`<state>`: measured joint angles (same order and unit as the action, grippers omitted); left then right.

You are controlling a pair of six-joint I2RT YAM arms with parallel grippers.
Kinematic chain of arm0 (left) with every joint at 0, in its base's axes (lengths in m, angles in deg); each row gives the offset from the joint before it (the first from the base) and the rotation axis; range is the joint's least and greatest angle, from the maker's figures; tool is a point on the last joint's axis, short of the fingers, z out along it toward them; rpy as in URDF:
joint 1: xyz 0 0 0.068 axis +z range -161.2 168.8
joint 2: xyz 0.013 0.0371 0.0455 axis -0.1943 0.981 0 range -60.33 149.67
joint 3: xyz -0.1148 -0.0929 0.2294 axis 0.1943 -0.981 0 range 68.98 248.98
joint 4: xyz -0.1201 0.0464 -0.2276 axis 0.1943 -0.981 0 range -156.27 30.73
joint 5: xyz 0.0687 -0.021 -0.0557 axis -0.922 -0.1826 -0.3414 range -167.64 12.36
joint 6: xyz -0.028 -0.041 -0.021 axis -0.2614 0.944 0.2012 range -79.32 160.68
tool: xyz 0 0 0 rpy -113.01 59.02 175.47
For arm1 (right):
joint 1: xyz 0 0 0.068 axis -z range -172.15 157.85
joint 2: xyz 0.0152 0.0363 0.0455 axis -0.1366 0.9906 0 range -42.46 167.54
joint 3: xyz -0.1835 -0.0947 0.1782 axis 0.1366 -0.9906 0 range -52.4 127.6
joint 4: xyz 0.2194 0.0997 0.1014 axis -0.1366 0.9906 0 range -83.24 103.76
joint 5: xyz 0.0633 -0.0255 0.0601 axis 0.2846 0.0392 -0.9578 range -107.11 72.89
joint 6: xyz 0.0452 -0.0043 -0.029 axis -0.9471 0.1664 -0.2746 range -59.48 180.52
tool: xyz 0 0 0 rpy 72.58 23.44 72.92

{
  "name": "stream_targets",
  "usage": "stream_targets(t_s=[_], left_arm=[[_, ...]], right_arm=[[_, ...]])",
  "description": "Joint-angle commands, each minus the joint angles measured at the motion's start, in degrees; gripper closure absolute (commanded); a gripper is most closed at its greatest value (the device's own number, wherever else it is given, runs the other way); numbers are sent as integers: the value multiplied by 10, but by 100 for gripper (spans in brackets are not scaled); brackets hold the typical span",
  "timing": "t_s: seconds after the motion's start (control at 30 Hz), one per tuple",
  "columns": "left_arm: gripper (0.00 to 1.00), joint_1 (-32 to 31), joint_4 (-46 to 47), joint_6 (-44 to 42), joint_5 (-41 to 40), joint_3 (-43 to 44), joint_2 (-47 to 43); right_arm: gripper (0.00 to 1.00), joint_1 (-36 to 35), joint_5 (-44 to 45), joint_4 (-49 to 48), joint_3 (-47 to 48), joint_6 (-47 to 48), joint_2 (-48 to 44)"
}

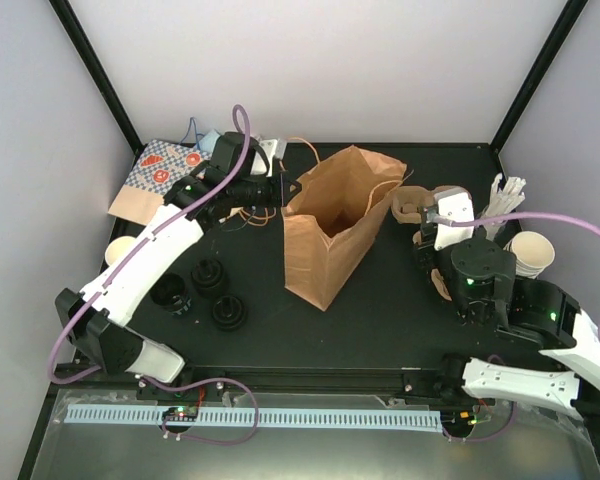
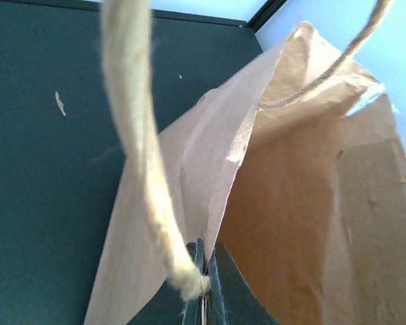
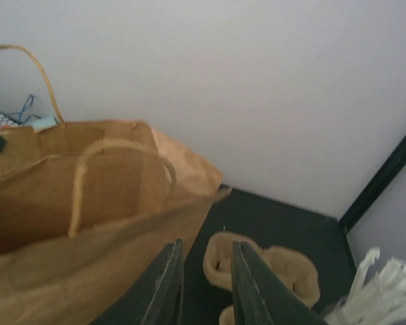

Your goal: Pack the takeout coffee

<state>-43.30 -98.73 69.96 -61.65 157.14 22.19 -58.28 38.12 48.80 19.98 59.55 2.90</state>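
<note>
The tan pulp cup carrier [image 3: 271,271] lies on the black table just right of the brown paper bag [image 1: 330,235], and shows in the top view as the carrier [image 1: 410,203]. My right gripper [image 3: 206,277] hovers over the carrier, jaws a little open with nothing between them; from above it is the right gripper [image 1: 427,222]. My left gripper [image 2: 206,274] is shut on the bag's left rim beside a handle cord [image 2: 139,135]. One cream cup [image 1: 533,252] stands at the right, another cup [image 1: 120,250] at the left. Black lids [image 1: 210,277] lie near the left arm.
The bag stands open in the middle of the table. A bundle of white plastic sticks [image 1: 507,197] lies behind the right cup. A red-patterned packet [image 1: 160,172] sits at the back left corner. Walls close in on three sides.
</note>
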Motion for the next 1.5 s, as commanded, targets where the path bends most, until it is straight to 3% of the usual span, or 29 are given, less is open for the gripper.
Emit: stream_targets(t_s=[0.0,0.1,0.2,0.3,0.47,0.5,0.63,0.77,0.87,1.1,1.47], left_arm=[[99,18,94,45,29,-2,8],[98,27,102,40,14,3,13],[94,32,108,25,8,-2,10],[90,34,110,14,8,-12,3],[81,34,104,-5,8,-24,-12],[76,34,100,-10,11,-24,-14],[54,34,97,-39,8,-31,-47],[34,34,82,-55,-18,-37,-82],[22,34,67,-69,-32,-43,-105],[17,34,38,-105,-55,-65,-159],[13,34,-13,-155,-127,-107,-250]], right_arm=[[76,44,-68,129,5,-142,5],[75,104,-146,142,-19,-168,10],[71,209,-268,138,-45,-192,17],[60,292,-323,145,-60,-236,35],[23,364,-330,130,-107,-316,42],[21,371,-331,119,-122,-331,36],[20,407,-350,81,-174,-364,23],[20,474,-431,57,-194,-357,71],[21,485,-395,70,-181,-383,125],[23,493,-302,70,-161,-476,201],[23,576,-343,6,-176,-491,262]])
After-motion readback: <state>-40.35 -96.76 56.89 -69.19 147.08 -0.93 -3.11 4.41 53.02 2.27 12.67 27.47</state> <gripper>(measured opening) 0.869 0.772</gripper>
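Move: My left fingers hold the brown bag by its left rim; the bag's middle lies about 11 cm to the right, level fore and aft, and some 16 cm below. The black lids are roughly 18 cm to the left and 4 cm back. For my empty right hand the near cup tray lies about 13 cm ahead, 15 cm to the right and 38 cm below; the far tray is some 15 cm beyond it and 4 cm farther left, the straws 13 cm beyond and 12 cm to its right. I ease the pinched bag rim about 3 cm forward with my left hand, then open wide to let go and back off from the bag, back, left and up, fingers tipping up. Meanwhile my right hand sinks some 27 cm towards the near cup tray, also going right and forward, opening its fingers, tipping them steeply down and swinging clockwise, without touching the tray yet. ##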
